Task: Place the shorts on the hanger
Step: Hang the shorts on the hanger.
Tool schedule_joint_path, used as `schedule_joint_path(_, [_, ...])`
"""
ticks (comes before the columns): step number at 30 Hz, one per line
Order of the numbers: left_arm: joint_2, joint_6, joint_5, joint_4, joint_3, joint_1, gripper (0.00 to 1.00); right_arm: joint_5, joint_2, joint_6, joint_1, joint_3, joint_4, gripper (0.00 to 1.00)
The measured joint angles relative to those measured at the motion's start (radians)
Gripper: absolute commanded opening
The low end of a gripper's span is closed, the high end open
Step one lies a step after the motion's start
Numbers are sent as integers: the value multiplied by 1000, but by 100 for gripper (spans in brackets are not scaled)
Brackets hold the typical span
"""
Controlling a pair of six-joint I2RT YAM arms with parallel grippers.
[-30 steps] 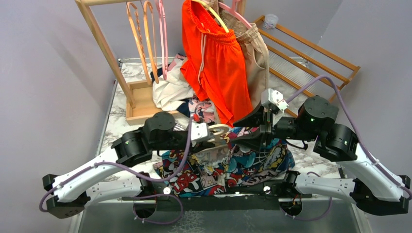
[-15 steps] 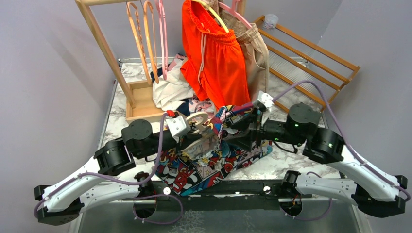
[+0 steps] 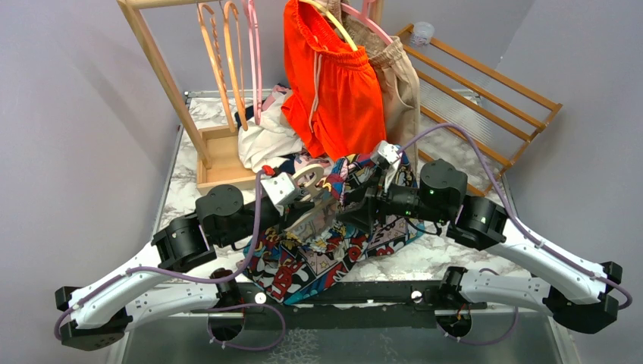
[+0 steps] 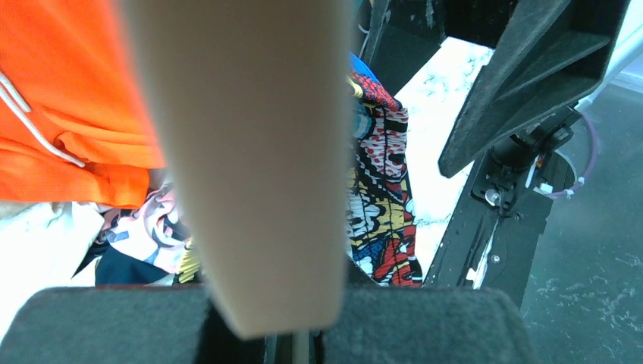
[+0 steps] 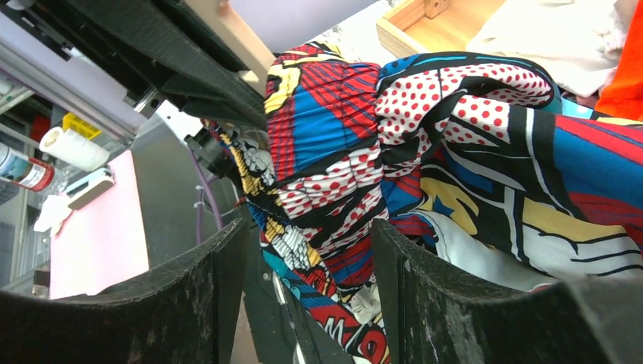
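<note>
The comic-print shorts point(image 3: 334, 246) hang bunched between the two arms, their lower part draped on the table point(image 3: 455, 258). My left gripper point(image 3: 302, 201) is shut on the cream hanger point(image 3: 311, 177). In the left wrist view the hanger point(image 4: 243, 152) fills the middle, clamped at the left gripper point(image 4: 296, 337), with the shorts point(image 4: 377, 189) just to its right. My right gripper point(image 3: 355, 205) stands open at the gathered waistband. In the right wrist view the shorts point(image 5: 394, 129) hang down between the fingers of the right gripper point(image 5: 303, 296), and the hanger point(image 5: 231, 34) shows at the top.
A wooden rack point(image 3: 163, 76) at the back carries orange and pink hangers point(image 3: 227, 61), plain orange shorts point(image 3: 337, 91) and beige shorts point(image 3: 398, 76). A heap of clothes point(image 3: 265, 140) lies by its tray base point(image 3: 220, 163). A slatted wooden frame point(image 3: 485, 83) leans at back right.
Both arms have drawn the shorts back and leftward. The right gripper has slid toward the hanger and its jaws have widened.
</note>
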State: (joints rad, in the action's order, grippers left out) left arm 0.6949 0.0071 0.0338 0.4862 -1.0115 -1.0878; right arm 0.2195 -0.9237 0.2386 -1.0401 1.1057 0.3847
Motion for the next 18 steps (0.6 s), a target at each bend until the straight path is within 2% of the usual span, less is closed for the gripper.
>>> schedule_joint_path(3, [1,0,6,-8,0,0,0,-21,-23,7,0,0,-10,48])
schedule_joint_path(11, [11,0,10,-15,5,0,0,-112,-68,16,0,12,15,3])
schedule_joint_path(18, [9,2,8,-20,20,0,0,-195,-68,-6,-1,143,93,1])
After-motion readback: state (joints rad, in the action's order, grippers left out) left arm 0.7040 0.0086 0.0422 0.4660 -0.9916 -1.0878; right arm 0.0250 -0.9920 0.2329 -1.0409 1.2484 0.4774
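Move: The right hand, open, has the near edge of the shorts' waistband about 3 cm ahead, 1 cm to its left and 2 cm below. The hanger's bare curved end is some 6 cm ahead and 7 cm left, about level; the hanging orange shorts are roughly 20 cm straight ahead. From the left hand, which grips the hanger, that waistband edge lies about 2 cm ahead, 7 cm right and 2 cm lower. Reaching about 3 cm forward and dipping, the right hand shuts on the waistband edge, then lifts some 4 cm. ##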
